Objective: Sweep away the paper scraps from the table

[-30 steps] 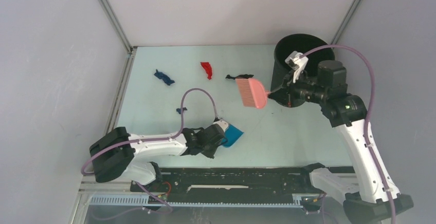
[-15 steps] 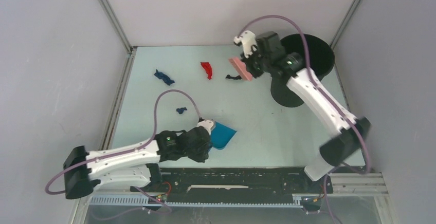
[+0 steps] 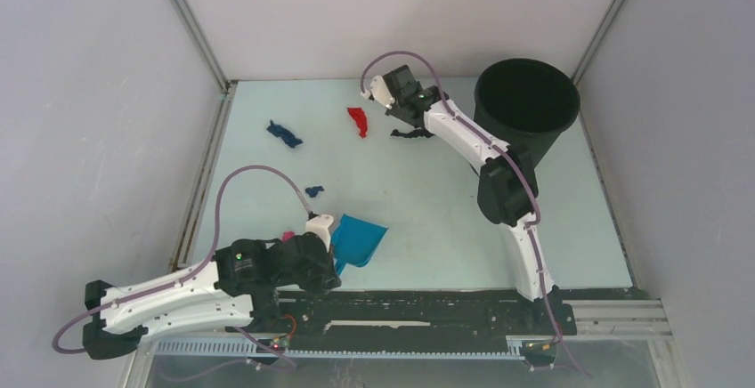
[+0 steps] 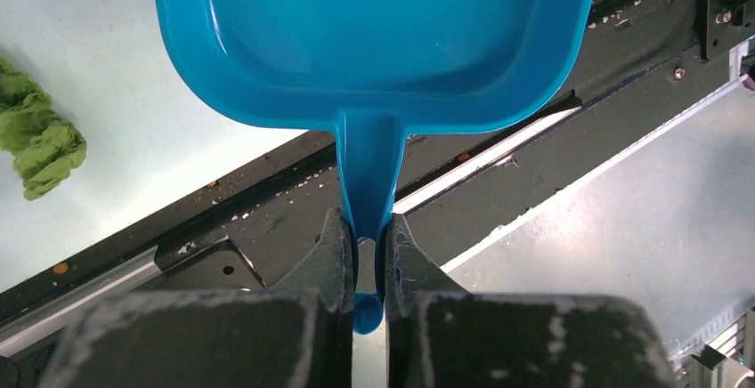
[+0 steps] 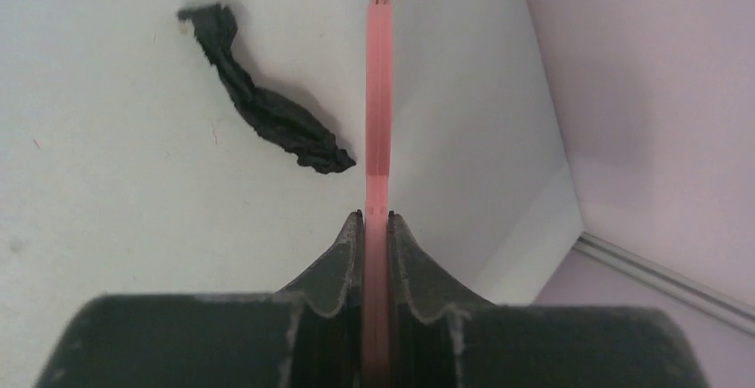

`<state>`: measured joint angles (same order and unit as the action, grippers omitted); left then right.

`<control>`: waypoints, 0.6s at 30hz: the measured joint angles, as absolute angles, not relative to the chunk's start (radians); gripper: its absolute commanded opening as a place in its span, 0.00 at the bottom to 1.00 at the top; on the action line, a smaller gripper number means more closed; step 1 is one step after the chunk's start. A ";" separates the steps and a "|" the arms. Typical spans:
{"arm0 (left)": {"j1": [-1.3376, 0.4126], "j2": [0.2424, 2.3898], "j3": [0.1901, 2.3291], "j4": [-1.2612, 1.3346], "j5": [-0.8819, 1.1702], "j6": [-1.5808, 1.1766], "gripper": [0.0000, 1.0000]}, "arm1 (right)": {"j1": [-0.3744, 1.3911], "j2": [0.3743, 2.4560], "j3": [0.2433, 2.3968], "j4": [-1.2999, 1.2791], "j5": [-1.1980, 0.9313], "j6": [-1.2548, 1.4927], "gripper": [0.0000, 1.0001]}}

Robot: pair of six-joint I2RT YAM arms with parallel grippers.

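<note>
My left gripper (image 4: pixel 365 238) is shut on the handle of the blue dustpan (image 4: pixel 374 32), which lies near the table's front edge (image 3: pixel 361 238). Far across the table, my right gripper (image 5: pixel 376 221) is shut on the pink brush (image 5: pixel 378 94), seen edge-on just right of a black paper scrap (image 5: pixel 267 108). From above, that black scrap (image 3: pixel 414 133) sits by the right gripper (image 3: pixel 402 108), and the brush is hidden under it. Other scraps on the table (image 3: pixel 427 192) are red (image 3: pixel 358 121), dark blue (image 3: pixel 283 133), small dark blue (image 3: pixel 313 190), magenta (image 3: pixel 288 236) and green (image 4: pixel 36 134).
A tall black bin (image 3: pixel 526 103) stands at the far right of the table. Grey walls close in the left, back and right sides. The black base rail (image 3: pixel 401 303) runs along the near edge, right in front of the dustpan.
The right arm swung the brush left, from the bin to the black scrap. The left arm pulled back and left with the dustpan as its jaws closed on the handle. A magenta scrap came into view.
</note>
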<state>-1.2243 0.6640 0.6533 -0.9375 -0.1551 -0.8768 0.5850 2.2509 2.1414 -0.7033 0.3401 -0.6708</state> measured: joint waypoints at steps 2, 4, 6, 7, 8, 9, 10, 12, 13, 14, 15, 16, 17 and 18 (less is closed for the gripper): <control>-1.225 0.645 0.653 -0.956 -0.156 -0.886 0.00 | 0.594 2.258 2.106 -0.697 0.364 -0.716 0.00; -1.225 0.638 0.653 -0.968 -0.156 -0.891 0.00 | 0.605 2.255 2.060 -0.696 0.375 -0.744 0.00; -1.225 0.638 0.653 -0.979 -0.155 -0.891 0.00 | 0.618 2.250 2.010 -0.711 0.362 -0.754 0.00; -1.225 0.639 0.653 -0.983 -0.155 -0.890 0.00 | 0.625 2.246 1.992 -0.735 0.349 -0.753 0.00; -1.225 0.641 0.653 -0.986 -0.155 -0.890 0.00 | 0.631 2.242 1.986 -0.756 0.339 -0.752 0.00; -1.226 0.641 0.653 -0.988 -0.155 -0.890 0.00 | 0.638 2.235 1.983 -0.790 0.321 -0.747 0.00; -1.226 0.642 0.653 -0.991 -0.155 -0.890 0.00 | 0.646 2.220 1.983 -0.826 0.300 -0.740 0.00; -1.227 0.641 0.653 -0.992 -0.155 -0.890 0.00 | 0.660 2.166 1.983 -0.897 0.245 -0.721 0.00; -1.227 0.640 0.653 -0.992 -0.155 -0.890 0.00 | 0.667 2.127 1.983 -0.932 0.205 -0.706 0.00; -1.227 0.638 0.653 -0.992 -0.155 -0.890 0.00 | 0.670 2.094 1.983 -0.953 0.172 -0.693 0.00; -1.227 0.636 0.653 -0.992 -0.155 -0.890 0.00 | 0.670 2.057 1.983 -0.966 0.146 -0.680 0.00; -1.227 0.633 0.653 -0.992 -0.155 -0.890 0.00 | 0.670 2.029 1.983 -0.967 0.125 -0.669 0.00; -1.227 0.631 0.653 -0.992 -0.155 -0.890 0.00 | 0.669 1.999 1.983 -0.959 0.102 -0.655 0.00; -1.227 0.630 0.653 -0.992 -0.155 -0.890 0.00 | 0.664 1.974 1.983 -0.941 0.079 -0.643 0.00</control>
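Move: The right hand holds the pink brush about 16 cm above the table, pointing forward and down. The black scrap lies nearly under this hand, about 2 cm ahead, 5 cm to its left and 16 cm below. The red scrap is 6 cm ahead and some 20 cm left at that same depth; the bin stands about 8 cm back and 21 cm to the right. From the left hand, the black scrap is roughly 47 cm ahead, 21 cm right and 11 cm below. The brush catches the black scrap and sweeps it back towards the robot: the right hand sinks about 6 cm while drawing back, then keeps going back as it rises, some 11 cm back in all, ending above its starting height. The wrist tips the brush more steeply down and turns about 15 degrees counter-clockwise, the fingers keeping their grip on the handle; at the end the brush is lifted clear behind the stroke. ##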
